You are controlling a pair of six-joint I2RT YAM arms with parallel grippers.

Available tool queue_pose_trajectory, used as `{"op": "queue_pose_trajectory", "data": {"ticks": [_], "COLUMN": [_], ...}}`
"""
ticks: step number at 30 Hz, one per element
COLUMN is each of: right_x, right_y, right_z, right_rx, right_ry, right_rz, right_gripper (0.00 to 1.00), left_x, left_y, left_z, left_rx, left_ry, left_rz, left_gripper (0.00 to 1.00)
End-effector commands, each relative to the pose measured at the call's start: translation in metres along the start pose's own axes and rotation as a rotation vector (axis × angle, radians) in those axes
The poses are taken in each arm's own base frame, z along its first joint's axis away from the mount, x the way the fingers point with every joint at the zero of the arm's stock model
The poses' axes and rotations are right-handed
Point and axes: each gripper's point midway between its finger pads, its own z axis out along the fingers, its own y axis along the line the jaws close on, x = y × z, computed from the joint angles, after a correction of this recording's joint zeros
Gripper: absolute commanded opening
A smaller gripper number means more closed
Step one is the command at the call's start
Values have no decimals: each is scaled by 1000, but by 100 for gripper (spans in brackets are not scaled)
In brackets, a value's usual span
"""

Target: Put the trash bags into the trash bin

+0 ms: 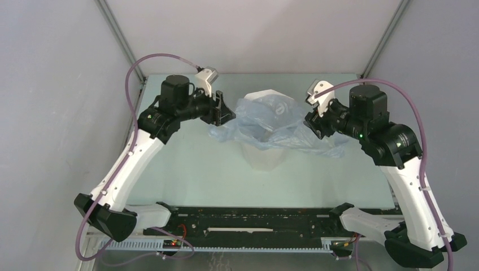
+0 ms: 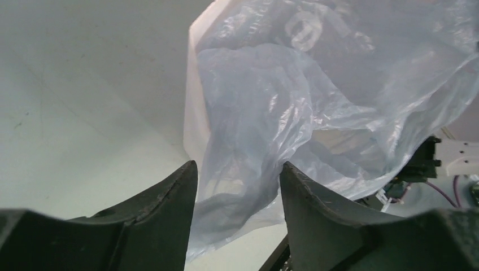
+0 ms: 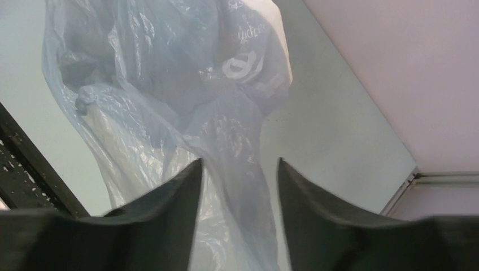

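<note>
The white trash bin (image 1: 261, 157) stands upright mid-table, its rim (image 1: 270, 93) at the back. The pale-blue trash bag (image 1: 271, 121) is draped over the bin's mouth and spills down both sides. My left gripper (image 1: 226, 113) is at the bag's left edge. In the left wrist view its jaws (image 2: 237, 169) stand apart, with bag film (image 2: 282, 101) hanging loose between them beside the bin wall (image 2: 195, 113). My right gripper (image 1: 312, 121) is at the bag's right edge. Its jaws (image 3: 237, 164) are also apart, with a fold of bag (image 3: 169, 84) between them, unpinched.
A black rail (image 1: 248, 217) runs along the table's near edge between the arm bases. Grey enclosure walls close in the left, right and back sides, with a metal post (image 1: 121, 34) at the back left corner. The right arm's base shows behind the bag in the left wrist view.
</note>
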Motion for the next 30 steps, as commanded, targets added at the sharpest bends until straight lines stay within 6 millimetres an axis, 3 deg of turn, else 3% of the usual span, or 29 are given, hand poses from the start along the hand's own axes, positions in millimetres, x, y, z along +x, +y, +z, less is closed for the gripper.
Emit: {"op": "queue_pose_trajectory", "data": {"ticks": [1,6,7,10,13,18,30], "right_x": [-8,-15,-18,-21,-11,7,34], "right_y": [-9,-23,-25,-18,-21,-48,-93], "right_z": [8,18,21,33,46,64,104], "right_rx": [39,120,124,74,93,217,203], "right_ry": [-29,-79,-91,-105,-66,-47,-45], "right_rz": [-41,20,41,107,182,374,723], "right_gripper": [49,23,16,11,0,0,0], "left_x": [-20,-33,-34,-37,-40,-42,-40], "left_y": [6,13,14,21,32,45,61], "left_z": [-8,-4,-2,5,11,21,57], "left_rx": [-77,-119,-124,-139,-165,-139,-88], "left_ry": [-60,-115,-121,-122,-123,-118,-79], "left_rz": [-4,-75,-92,-132,-190,-359,-523], "left_gripper": [57,55,51,25,19,17,16]}}
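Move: The trash bag is draped over the trash bin. Its left flap already hangs between the left hand's open fingers, about 1 cm ahead, 2 cm to the right and 2 cm below. Its right flap sits roughly 2 cm ahead, 1 cm left and 2 cm below the right hand. The bin's middle is some 13 cm right, 3 cm ahead and 20 cm below the left hand, and 15 cm left, 7 cm ahead and 24 cm below the right. Both hands close on the bag's side flaps, the left nearly shut and the right fully, pinching the film at the fingertips while easing forward. Then they carry the flaps forward along the bin's sides and down, the left about 8 cm out and 4 cm down, the right some 12 cm out and 6 cm down with a slight drift right, both wrists tipping down and swinging to point more forward. ##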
